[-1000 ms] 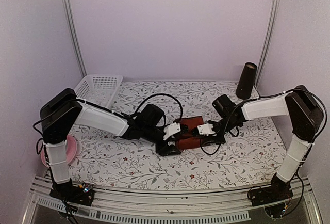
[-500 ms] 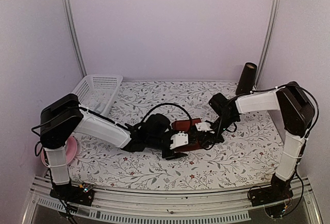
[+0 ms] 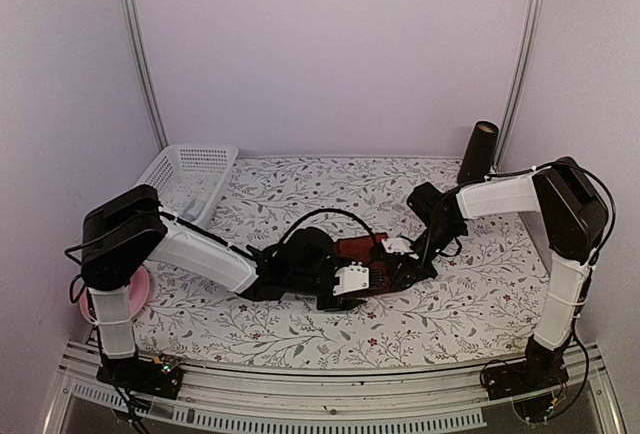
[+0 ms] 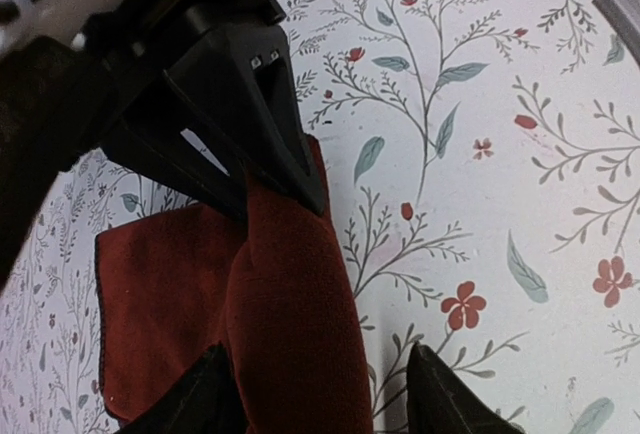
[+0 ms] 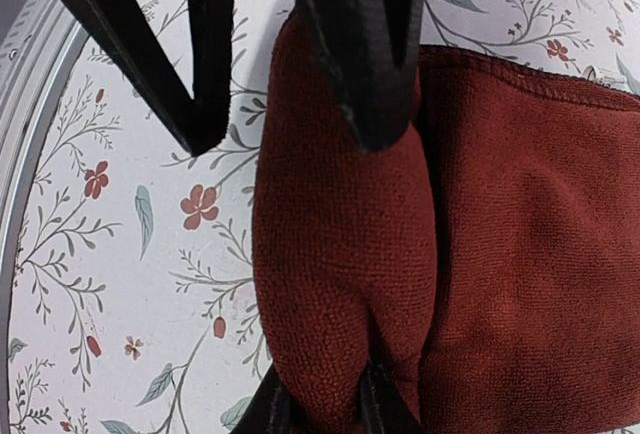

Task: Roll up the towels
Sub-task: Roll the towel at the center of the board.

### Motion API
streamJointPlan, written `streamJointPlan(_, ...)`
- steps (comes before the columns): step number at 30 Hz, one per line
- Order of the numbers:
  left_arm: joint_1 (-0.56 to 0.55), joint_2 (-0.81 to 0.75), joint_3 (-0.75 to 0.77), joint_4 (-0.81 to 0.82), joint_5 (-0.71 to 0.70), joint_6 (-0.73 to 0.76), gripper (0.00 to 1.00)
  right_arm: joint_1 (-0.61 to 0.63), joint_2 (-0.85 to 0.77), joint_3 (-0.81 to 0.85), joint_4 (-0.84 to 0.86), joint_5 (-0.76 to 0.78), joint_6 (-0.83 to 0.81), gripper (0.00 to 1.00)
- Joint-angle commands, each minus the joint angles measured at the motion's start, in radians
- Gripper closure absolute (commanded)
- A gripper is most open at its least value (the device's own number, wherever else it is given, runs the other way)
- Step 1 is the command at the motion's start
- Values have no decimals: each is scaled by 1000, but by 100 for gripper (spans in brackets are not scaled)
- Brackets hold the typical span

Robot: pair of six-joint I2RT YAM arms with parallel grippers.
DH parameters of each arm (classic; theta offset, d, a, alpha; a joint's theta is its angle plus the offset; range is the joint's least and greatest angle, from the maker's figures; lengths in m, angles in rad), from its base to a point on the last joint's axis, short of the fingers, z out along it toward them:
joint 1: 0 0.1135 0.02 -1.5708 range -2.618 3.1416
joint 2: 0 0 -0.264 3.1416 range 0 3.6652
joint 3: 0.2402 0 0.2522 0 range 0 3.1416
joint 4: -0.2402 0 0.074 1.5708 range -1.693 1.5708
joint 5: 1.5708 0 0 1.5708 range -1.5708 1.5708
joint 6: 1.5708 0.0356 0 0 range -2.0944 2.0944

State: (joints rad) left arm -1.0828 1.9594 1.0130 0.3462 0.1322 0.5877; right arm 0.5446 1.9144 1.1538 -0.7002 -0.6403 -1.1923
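Observation:
One of the towels, dark red (image 3: pixel 362 254), lies mid-table on the floral cloth, its near edge rolled into a thick tube (image 4: pixel 290 324) (image 5: pixel 345 244) beside a flat part (image 5: pixel 530 244). My left gripper (image 3: pixel 350 286) (image 4: pixel 320 399) stands open astride one end of the tube. One of its fingers (image 4: pixel 200 399) is at the crease on the flat side. The other finger (image 4: pixel 445 399) is over bare cloth, apart from the roll. My right gripper (image 3: pixel 396 251) (image 5: pixel 325 414) faces it from the other end, shut and pinching the tube's end.
A white basket (image 3: pixel 190 176) sits at the back left. A dark cone-shaped cup (image 3: pixel 479 156) stands at the back right. A pink plate (image 3: pixel 138 289) lies at the left edge behind the left arm. Metal rails (image 3: pixel 330 394) run along the front.
My left gripper has moved right and nearer, to the roll's end, with its jaws a little narrower. The right gripper has hardly moved, holding the towel.

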Motion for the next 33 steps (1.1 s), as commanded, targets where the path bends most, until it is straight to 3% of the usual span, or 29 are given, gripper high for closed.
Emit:
streamJointPlan(1,-4,47,23,-41,-11,7,42,1,56,-21,-119,38,1,82)
streamJointPlan(10,-2,54,3,-23,-19,-14,64,-8,68,-9,-115,48,10,82)
streamJointPlan(18,22,78,34,-84,-13,-105,100,-14,19,-38,-53,72,15,69)
streamJointPlan(25,50,76,71,-149,60,-217,100,-26,-98,-100,46,96,10,52)
streamJointPlan(33,140,88,117,-214,285,-381,100,-49,-306,-243,246,106,-3,30)
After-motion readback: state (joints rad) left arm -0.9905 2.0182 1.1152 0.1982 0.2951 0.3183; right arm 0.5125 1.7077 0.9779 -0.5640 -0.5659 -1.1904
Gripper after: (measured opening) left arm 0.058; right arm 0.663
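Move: Just beneath and to the right of the open left fingers lies the towel's rolled part, running left to right; its middle is about 6 cm right, 1 cm ahead and 3 cm below. The flat part still to be rolled lies roughly 8 cm ahead of the left hand and 4 cm to its right. The right hand already pinches the roll's right end; from it the roll's middle lies about 6 cm left and 1 cm back, the flat part some 6 cm ahead and 8 cm left. Sinking about 2 cm astride the roll near its left end, the left hand closes and pinches it, then eases forward some 2 cm while the wrist rolls forward about 20 degrees, in the rolling direction. The right fingers meanwhile hold still, then open and release the right end, backing off about 2 cm right and 2 cm up. ##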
